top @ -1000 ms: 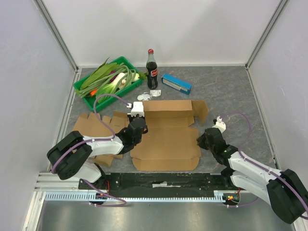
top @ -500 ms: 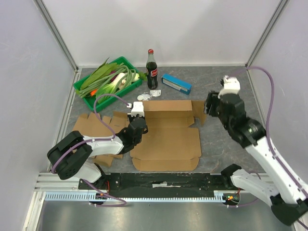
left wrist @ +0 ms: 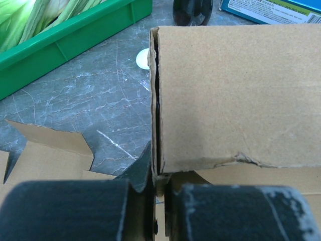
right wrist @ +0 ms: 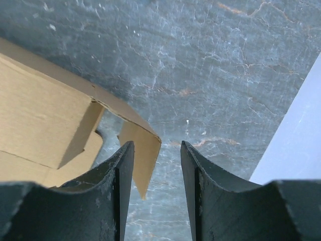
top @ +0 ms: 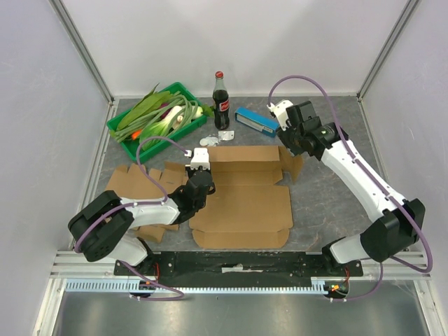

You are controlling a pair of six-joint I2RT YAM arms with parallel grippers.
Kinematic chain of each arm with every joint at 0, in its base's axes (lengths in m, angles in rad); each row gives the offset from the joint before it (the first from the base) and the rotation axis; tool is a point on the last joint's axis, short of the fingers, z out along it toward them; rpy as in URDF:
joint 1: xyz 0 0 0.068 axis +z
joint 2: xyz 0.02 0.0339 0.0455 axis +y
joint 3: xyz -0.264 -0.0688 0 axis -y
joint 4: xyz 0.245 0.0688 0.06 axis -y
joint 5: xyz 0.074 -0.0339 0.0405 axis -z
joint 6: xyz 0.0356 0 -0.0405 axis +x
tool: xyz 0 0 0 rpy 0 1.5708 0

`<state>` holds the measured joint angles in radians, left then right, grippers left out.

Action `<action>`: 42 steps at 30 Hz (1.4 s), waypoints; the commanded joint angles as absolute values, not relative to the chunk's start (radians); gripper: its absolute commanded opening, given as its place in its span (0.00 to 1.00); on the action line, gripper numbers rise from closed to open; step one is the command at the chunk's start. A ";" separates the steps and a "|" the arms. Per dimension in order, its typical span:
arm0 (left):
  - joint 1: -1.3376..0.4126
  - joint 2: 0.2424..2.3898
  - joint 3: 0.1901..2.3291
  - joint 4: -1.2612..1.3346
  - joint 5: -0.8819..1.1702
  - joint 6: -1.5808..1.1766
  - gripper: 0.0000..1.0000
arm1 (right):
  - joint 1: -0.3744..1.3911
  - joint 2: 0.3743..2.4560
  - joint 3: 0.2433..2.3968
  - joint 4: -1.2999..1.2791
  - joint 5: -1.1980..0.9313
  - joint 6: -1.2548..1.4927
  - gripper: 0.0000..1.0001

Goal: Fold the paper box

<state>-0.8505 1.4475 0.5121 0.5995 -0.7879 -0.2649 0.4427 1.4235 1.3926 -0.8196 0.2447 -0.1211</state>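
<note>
The paper box [top: 241, 199] is a brown cardboard blank lying mostly flat in the middle of the table, with its rear panel and side flaps partly raised. My left gripper [top: 199, 176] is at the box's left rear corner, shut on the cardboard edge [left wrist: 159, 173]; the raised panel [left wrist: 235, 95] stands just ahead of its jaws. My right gripper [top: 288, 143] hovers over the right rear flap [top: 294, 162]. In the right wrist view its fingers [right wrist: 157, 144] stand open, with the flap's corner [right wrist: 143, 155] just by the left fingertip, untouched.
A green tray [top: 168, 139] of vegetables sits at the back left. A cola bottle [top: 220, 101] and a blue packet [top: 256, 120] stand behind the box. Small white bits [top: 217, 138] lie near the bottle. More cardboard pieces [top: 133, 183] lie at left. Walls enclose the table.
My right arm rose from low at the near right, swung to the back over the box's right rear flap, and its jaws opened. The left arm has not moved.
</note>
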 commanded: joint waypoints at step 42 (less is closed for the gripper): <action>-0.856 1.001 0.454 0.141 -0.513 -0.518 0.54 | 0.434 1.473 1.356 -0.799 0.104 -0.156 0.00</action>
<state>-0.8505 1.1610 0.5076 0.2543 -0.6468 -0.3820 0.4286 1.5013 1.3621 -0.8307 0.0937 -0.1673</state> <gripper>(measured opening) 0.568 0.010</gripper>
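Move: The box's right side flap hangs just under the right hand's open fingers, its middle about 2 cm back, 1 cm left and 9 cm down. The folded-over panel's middle lies some 13 cm left of that hand, 3 cm back and 6 cm lower; the blue box 10 cm ahead, 6 cm left, 19 cm down. The left hand already pinches the box's upper left corner; that flap is about 25 cm to its right, 3 cm ahead, level. Right hand sinks about 4 cm, pinches the side flap; left then lets go and draws back 3 cm. ##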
